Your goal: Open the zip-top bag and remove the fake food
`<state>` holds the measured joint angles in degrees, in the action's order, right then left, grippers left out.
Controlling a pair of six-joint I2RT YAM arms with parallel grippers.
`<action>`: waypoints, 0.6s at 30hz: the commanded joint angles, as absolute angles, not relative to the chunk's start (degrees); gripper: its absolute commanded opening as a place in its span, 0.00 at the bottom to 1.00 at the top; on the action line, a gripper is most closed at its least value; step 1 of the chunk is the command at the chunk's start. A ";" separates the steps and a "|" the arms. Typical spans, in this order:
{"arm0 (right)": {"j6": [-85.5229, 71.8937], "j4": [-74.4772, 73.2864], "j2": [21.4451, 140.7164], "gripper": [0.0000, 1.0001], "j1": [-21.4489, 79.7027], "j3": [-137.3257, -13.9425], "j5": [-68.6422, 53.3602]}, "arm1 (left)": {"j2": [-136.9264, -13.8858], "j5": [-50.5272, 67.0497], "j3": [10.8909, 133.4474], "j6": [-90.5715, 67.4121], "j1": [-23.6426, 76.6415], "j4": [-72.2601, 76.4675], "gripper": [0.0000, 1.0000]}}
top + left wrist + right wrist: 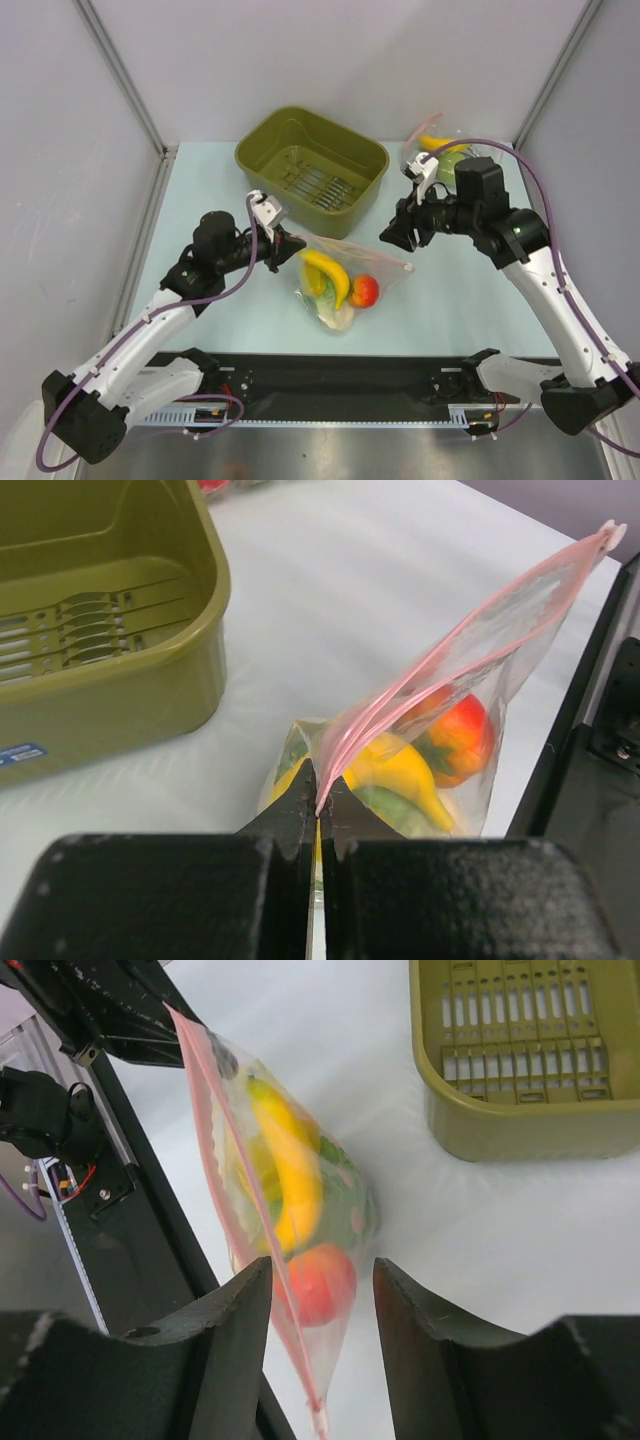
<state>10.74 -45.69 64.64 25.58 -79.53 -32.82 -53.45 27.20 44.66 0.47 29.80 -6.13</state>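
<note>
The zip-top bag (388, 268) lies mid-table with its pink strip stretched upward. Inside it show the fake food: a yellow banana (330, 272), a red round fruit (364, 290) and a pale green leafy piece (338, 316). My left gripper (289, 246) is shut on the bag's left corner; in the left wrist view the left gripper (320, 802) pinches the pink strip (450, 650). My right gripper (397, 238) hovers open just above the bag's right corner. In the right wrist view the right gripper (322, 1290) stands open, with the strip (205, 1120) passing close by its left finger (235, 1310) and the red fruit (325, 1280) beyond the gap.
An olive-green slotted basket (262, 150) stands behind the bag at the table's back middle. A second clear bag (432, 140) with a banana and green fruit lies at the back right, behind my right arm. The black base rail (350, 375) runs along the near edge.
</note>
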 commanded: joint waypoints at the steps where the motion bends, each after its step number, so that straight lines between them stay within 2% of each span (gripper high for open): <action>1: 10.90 -42.54 66.88 0.50 26.63 -82.00 -35.59 | -52.29 30.76 44.74 2.64 30.76 -3.95 0.00; 9: 10.20 -39.90 70.31 0.50 31.64 -81.30 -35.51 | -52.21 30.85 45.09 3.16 31.20 -4.66 0.00; 18: 9.58 -37.53 72.15 0.50 32.34 -78.93 -36.56 | -51.94 30.76 45.18 3.51 31.55 -5.01 0.00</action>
<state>10.09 -40.56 71.31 31.92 -79.50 -35.31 -53.45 28.93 44.66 2.09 31.03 -6.20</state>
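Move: The bag's open mouth, at its middle, lies about 7 cm to the right hand's left, 2 cm back and 7 cm below. The apple is some 7 cm left, 7 cm back and 14 cm down; the banana about 14 cm left, 5 cm back and 13 cm below. The green bin's middle is roughly 18 cm left, 17 cm ahead and 16 cm below. From the left hand, pinching one rim end, the mouth's middle is about 12 cm right and 2 cm back, nearly level. Right hand, half open, sweeps about 5 cm left, dipping slightly, towards the bag's mouth while left keeps its pinch. ##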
